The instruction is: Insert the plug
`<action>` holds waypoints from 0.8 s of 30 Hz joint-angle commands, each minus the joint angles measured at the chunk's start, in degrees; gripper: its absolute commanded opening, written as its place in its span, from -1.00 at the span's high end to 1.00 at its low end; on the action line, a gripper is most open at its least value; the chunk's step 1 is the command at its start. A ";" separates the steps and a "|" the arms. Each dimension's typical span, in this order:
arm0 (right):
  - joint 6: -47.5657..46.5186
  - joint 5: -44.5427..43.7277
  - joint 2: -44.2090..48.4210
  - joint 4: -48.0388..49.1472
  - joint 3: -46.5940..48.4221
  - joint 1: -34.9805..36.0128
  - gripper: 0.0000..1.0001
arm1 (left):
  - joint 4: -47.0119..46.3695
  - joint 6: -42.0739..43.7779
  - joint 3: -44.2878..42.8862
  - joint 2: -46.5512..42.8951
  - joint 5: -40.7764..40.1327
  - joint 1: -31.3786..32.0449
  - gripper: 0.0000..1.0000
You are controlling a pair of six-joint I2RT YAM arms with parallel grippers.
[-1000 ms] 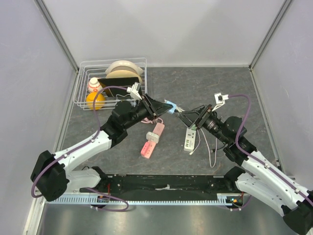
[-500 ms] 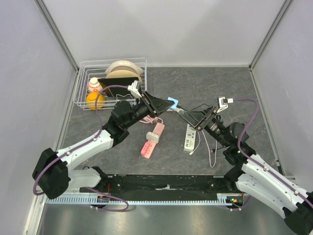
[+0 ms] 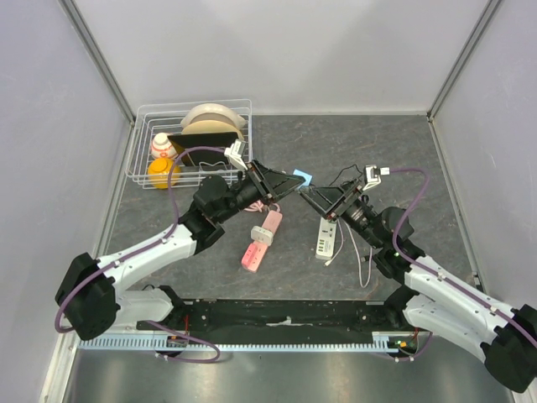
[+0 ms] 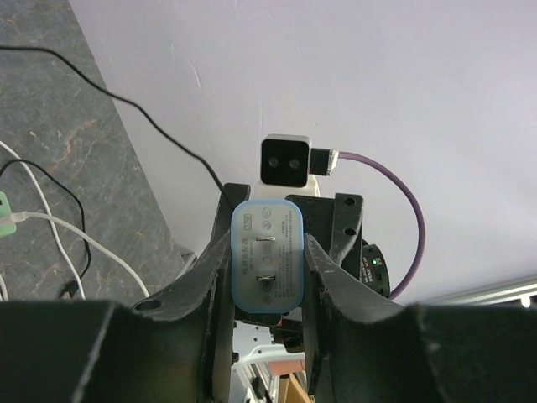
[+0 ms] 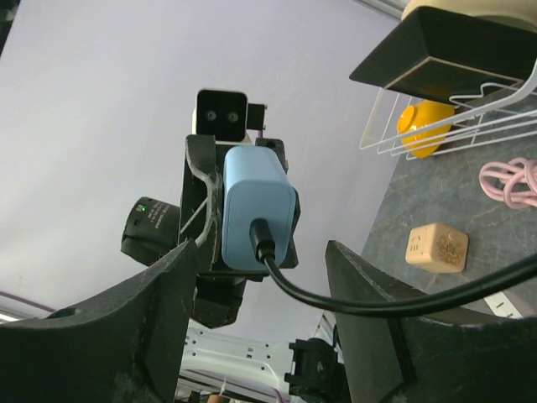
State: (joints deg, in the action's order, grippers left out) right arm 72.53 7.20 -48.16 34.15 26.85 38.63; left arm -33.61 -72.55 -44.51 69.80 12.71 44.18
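Observation:
A light-blue plug (image 3: 297, 178) is in the air above the table, shut between the fingers of my left gripper (image 3: 289, 183). In the left wrist view the plug (image 4: 268, 277) shows its two prongs, with my left gripper (image 4: 268, 252) clamped on its sides. My right gripper (image 3: 309, 195) faces it, open. In the right wrist view the plug's back (image 5: 252, 189) lies just beyond my right gripper (image 5: 264, 260), and its black cable (image 5: 377, 298) runs between the open fingers. A pink power strip (image 3: 259, 242) and a white power strip (image 3: 326, 238) lie on the table below.
A wire basket (image 3: 138, 143) with plates, an orange ball and a bottle stands at the back left. White and black cables (image 3: 362, 252) trail beside the white strip. A beige socket block (image 5: 436, 248) and a pink cable coil (image 5: 512, 180) lie on the table.
My right gripper has barely moved; it is closing by the plug, on the cable side. My left gripper has shifted the plug slightly to the right.

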 commanded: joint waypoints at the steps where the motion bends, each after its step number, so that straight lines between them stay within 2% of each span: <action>1: 0.42 -3.32 0.17 7.86 -1.01 0.39 -0.35 | -3.92 -1.71 -1.89 -1.68 -1.63 1.34 0.92; 9: -0.81 -4.65 1.32 10.32 -2.15 0.57 -0.02 | -4.36 -2.24 -1.02 -2.92 -2.69 1.96 0.92; 13: -1.25 -3.78 0.88 11.90 -2.33 0.57 0.23 | -5.42 -2.86 -0.93 -2.65 -2.60 2.22 0.92; 17: -1.08 -1.67 -0.88 14.70 -2.07 0.57 0.25 | -5.68 -2.42 -1.54 -1.25 -1.47 3.10 0.90; 18: -1.25 -0.71 -1.14 15.15 -1.89 0.57 0.34 | -5.94 -2.50 -1.72 -1.07 -1.20 3.10 0.89; 19: -1.51 -0.44 -1.32 15.85 -1.89 0.57 0.56 | -6.55 -2.59 -1.63 -0.72 -0.76 3.10 0.88; 20: -1.69 -0.17 -1.32 15.86 -1.89 0.57 0.65 | -6.91 -2.85 -1.54 -0.54 -0.84 3.19 0.85; 23: -3.44 0.36 -0.36 14.20 -1.63 0.57 0.94 | -6.22 -0.50 -0.93 -1.94 -2.07 3.19 0.62; 24: -4.06 0.53 -0.01 13.32 -1.54 0.57 1.00 | -4.90 0.73 -1.19 -2.38 -2.42 3.19 0.44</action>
State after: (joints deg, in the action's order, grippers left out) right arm 71.40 4.62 -49.06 45.80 24.77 38.96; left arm -36.47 -73.25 -44.51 68.86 11.03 46.26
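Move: The plug, held by the left hand with its prongs facing that hand, has its middle about 3 cm ahead of the right hand point, 2 cm to its left and 1 cm above. From the left hand point the plug's middle is roughly 1 cm ahead and 2 cm to the right. Well below the right hand, some 30 cm down, the white power strip lies about 9 cm to its right and the pink power strip about 10 cm to its left, both about level fore and aft. Rising about 2.5 cm and tilting its fingertips up by 5 to 10 degrees, the right hand closes its half-open fingers on the cord-end sides of the plug and pinches it. The left hand keeps its own pinch and carries the plug up about 2 cm and back about 1 cm. ##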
